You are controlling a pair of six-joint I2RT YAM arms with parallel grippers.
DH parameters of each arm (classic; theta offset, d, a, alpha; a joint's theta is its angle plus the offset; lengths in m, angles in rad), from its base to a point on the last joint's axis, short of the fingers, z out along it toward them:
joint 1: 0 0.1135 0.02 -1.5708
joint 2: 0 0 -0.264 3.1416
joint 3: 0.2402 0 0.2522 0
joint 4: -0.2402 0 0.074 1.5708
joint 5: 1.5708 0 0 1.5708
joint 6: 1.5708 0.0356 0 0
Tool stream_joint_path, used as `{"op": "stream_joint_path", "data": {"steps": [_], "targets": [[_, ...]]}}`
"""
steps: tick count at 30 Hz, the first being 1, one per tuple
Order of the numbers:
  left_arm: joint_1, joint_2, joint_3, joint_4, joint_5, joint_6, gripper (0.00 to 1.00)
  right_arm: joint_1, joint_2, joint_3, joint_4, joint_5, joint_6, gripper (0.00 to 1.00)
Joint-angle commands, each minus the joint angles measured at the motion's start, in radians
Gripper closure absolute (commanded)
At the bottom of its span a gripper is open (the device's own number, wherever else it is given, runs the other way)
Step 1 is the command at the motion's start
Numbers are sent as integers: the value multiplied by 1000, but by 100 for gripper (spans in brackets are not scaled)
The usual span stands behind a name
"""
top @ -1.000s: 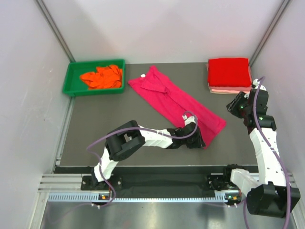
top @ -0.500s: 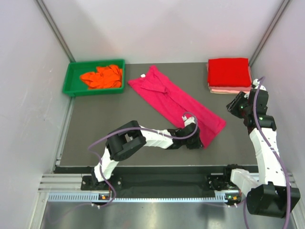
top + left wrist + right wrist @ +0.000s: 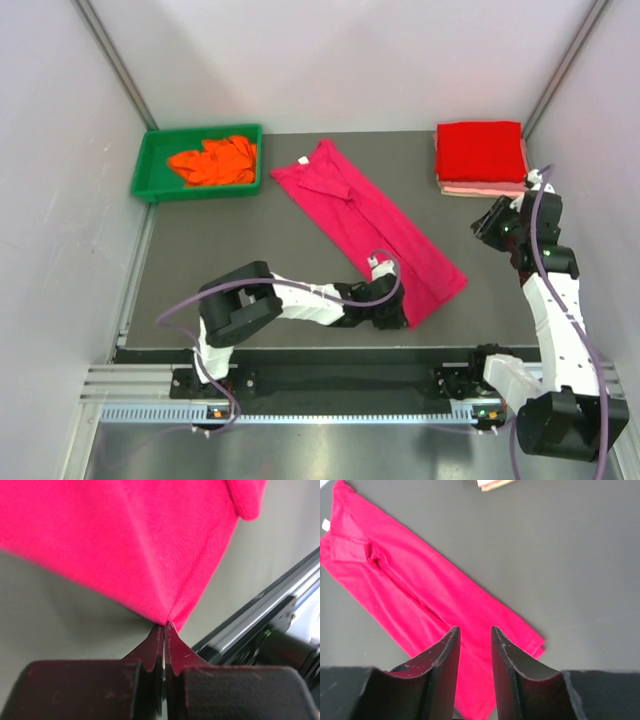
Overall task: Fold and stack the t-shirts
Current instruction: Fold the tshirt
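The magenta-pink t-shirt, folded into a long strip, lies diagonally across the dark table. My left gripper is shut on its near bottom corner; in the left wrist view the fingertips pinch the hem and the cloth rises from them in a tent. The red t-shirt sits folded on the pale pink one at the back right. The orange t-shirt lies crumpled in the tray. My right gripper hovers open and empty by the stack, with its jaws a narrow gap apart, looking down on the magenta shirt.
A green plastic tray stands at the back left. Pale walls close in the table on three sides. A metal rail runs along the near edge, close to the left gripper. The edge of the folded stack shows at the top of the right wrist view.
My left gripper has shut on the magenta shirt's near corner and drawn it toward the near edge and slightly left; the shirt's lower end shifted with it. The right arm barely moved.
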Motion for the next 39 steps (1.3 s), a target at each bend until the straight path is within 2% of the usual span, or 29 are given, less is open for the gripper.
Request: {"op": "stream_joint_path", "data": {"steps": [1,10,15,20,23,28,33,39], "targets": [[-13,-105,-83,-81,-6,-12,100,-4,-23,-21,16,-42,-16,68],[-21,-360,-326,-130,-38,-46,100,24,-61,-144,6,-106,-33,68],[-19,-505,-419,-183,-52,-60,100,113,-76,-271,-7,-128,-3,69],[-21,-613,-467,-268,-47,-60,100,408,-66,-314,16,-93,143,69],[-21,-705,-520,-306,-50,-82,100,528,-76,-342,26,-37,220,69],[-21,-880,-590,-407,-79,-107,100,648,-107,-371,26,30,313,69],[-19,-1041,-651,-550,-110,-119,100,832,-103,-412,41,110,422,69],[-19,-1142,-723,-566,-93,-133,100,1018,-60,-474,118,179,576,69]]}}
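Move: My left hand already pinches one near corner of the t-shirt; its spot at the table's near edge is about 24 cm left and 8 cm back, and the shirt's collar label lies some 43 cm ahead and 25 cm left. The free hem corner is about 11 cm ahead and 14 cm right of my left hand. From my open right hand, that corner is roughly 18 cm below, 3 cm back and 2 cm right; the folded stack is 27 cm ahead, 5 cm right. Keeping my left fingers shut on the corner, I drag it about 24 cm to the left and some 7 cm back to the near edge, lifting it a few centimetres on the way. Meanwhile my right hand, fingers staying partly open, comes left and back about 25 cm while sinking some 15 cm, following the free hem corner as it tips down and turns about 30 degrees counter-clockwise. ##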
